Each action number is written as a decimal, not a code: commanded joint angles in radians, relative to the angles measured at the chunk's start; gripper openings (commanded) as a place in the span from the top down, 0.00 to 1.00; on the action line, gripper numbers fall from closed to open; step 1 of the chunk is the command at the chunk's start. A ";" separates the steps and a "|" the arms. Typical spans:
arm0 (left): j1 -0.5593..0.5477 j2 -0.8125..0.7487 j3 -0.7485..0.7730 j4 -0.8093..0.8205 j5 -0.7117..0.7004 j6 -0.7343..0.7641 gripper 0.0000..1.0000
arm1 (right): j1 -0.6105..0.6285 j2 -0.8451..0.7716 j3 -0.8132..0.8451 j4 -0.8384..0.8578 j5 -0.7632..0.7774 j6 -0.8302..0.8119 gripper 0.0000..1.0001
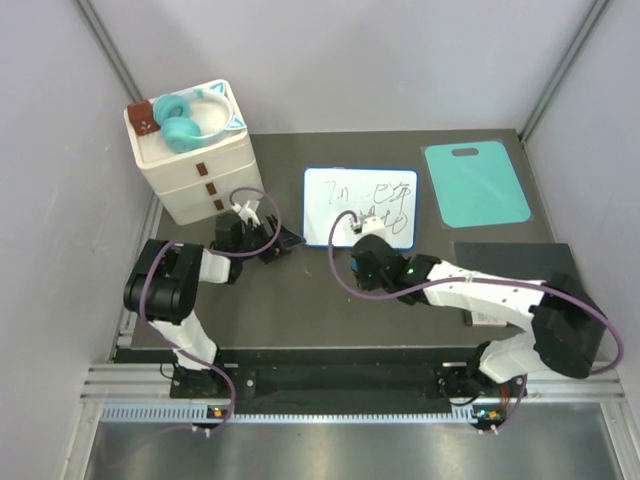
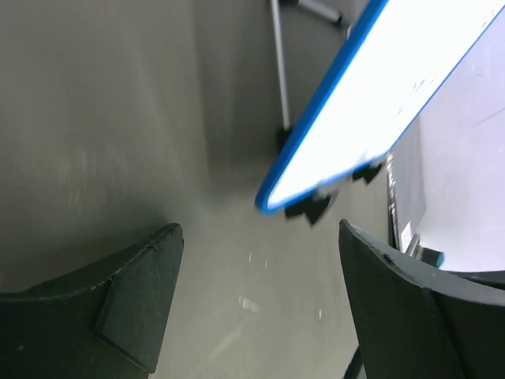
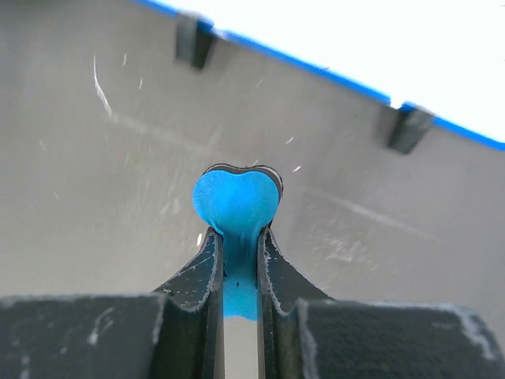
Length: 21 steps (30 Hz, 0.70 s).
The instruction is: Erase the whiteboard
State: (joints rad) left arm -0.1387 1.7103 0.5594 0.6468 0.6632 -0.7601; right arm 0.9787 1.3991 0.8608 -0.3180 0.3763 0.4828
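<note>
The whiteboard (image 1: 345, 200) stands tilted at the table's middle, white with a blue rim and black scribbles across it. My left gripper (image 1: 288, 240) is open and empty just left of the board's left edge. In the left wrist view the board's blue corner and black feet (image 2: 379, 95) lie ahead of the gripper (image 2: 260, 292). My right gripper (image 1: 362, 238) is at the board's near edge, shut on a blue eraser (image 3: 237, 201). The eraser's rounded head bulges past the fingertips (image 3: 207, 260). The board's rim and two feet (image 3: 355, 39) show just beyond it.
A white drawer unit (image 1: 205, 185) stands at the back left with teal headphones (image 1: 185, 120) on top. A teal mat with a handle slot (image 1: 475, 185) lies at the back right. A black sheet (image 1: 510, 262) lies at the right. Grey walls enclose the table.
</note>
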 commanded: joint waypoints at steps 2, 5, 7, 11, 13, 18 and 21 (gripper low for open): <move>-0.018 0.156 0.083 0.360 0.018 -0.123 0.16 | -0.152 -0.112 0.026 0.030 -0.146 -0.003 1.00; -0.025 0.244 0.132 0.447 0.035 -0.166 0.17 | -0.192 -0.112 0.046 0.019 -0.162 -0.029 1.00; -0.030 0.287 0.160 0.474 0.016 -0.168 0.19 | -0.212 -0.103 0.067 0.010 -0.184 -0.042 1.00; -0.062 0.367 0.250 0.525 0.050 -0.197 0.25 | -0.241 -0.086 0.083 0.023 -0.217 -0.053 1.00; -0.084 0.388 0.278 0.556 0.046 -0.211 0.30 | -0.262 -0.078 0.083 0.028 -0.232 -0.056 1.00; -0.122 0.420 0.322 0.570 0.062 -0.211 0.49 | -0.316 -0.074 0.090 0.036 -0.260 -0.059 1.00; -0.133 0.440 0.309 0.594 0.070 -0.229 0.74 | -0.327 -0.075 0.095 0.036 -0.246 -0.067 1.00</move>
State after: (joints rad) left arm -0.2565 2.1128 0.8539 1.1416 0.7128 -0.9703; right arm 0.6693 1.3251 0.8997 -0.3172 0.1360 0.4374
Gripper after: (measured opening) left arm 0.445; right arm 0.096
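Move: The whiteboard, propped a little off the table, has its middle about 16 cm right of the left hand and 9 cm ahead, roughly level with it. The drawer box stands some 20 cm to that hand's left and 15 cm ahead. From the right hand, already holding the eraser, the board's middle is about 17 cm ahead, 2 cm right and 3 cm lower; the teal mat lies 28 cm right and 22 cm ahead. Forward first, about 7 cm along the whiteboard's left side, then swinging right onto that edge, the left hand rises slightly, tips its fingers up some 10 degrees and closes them to about half open around the edge. The right hand keeps its grip on the eraser and carries it forward, right and up, roughly 8 cm in all, towards the board's scribbled right half. ##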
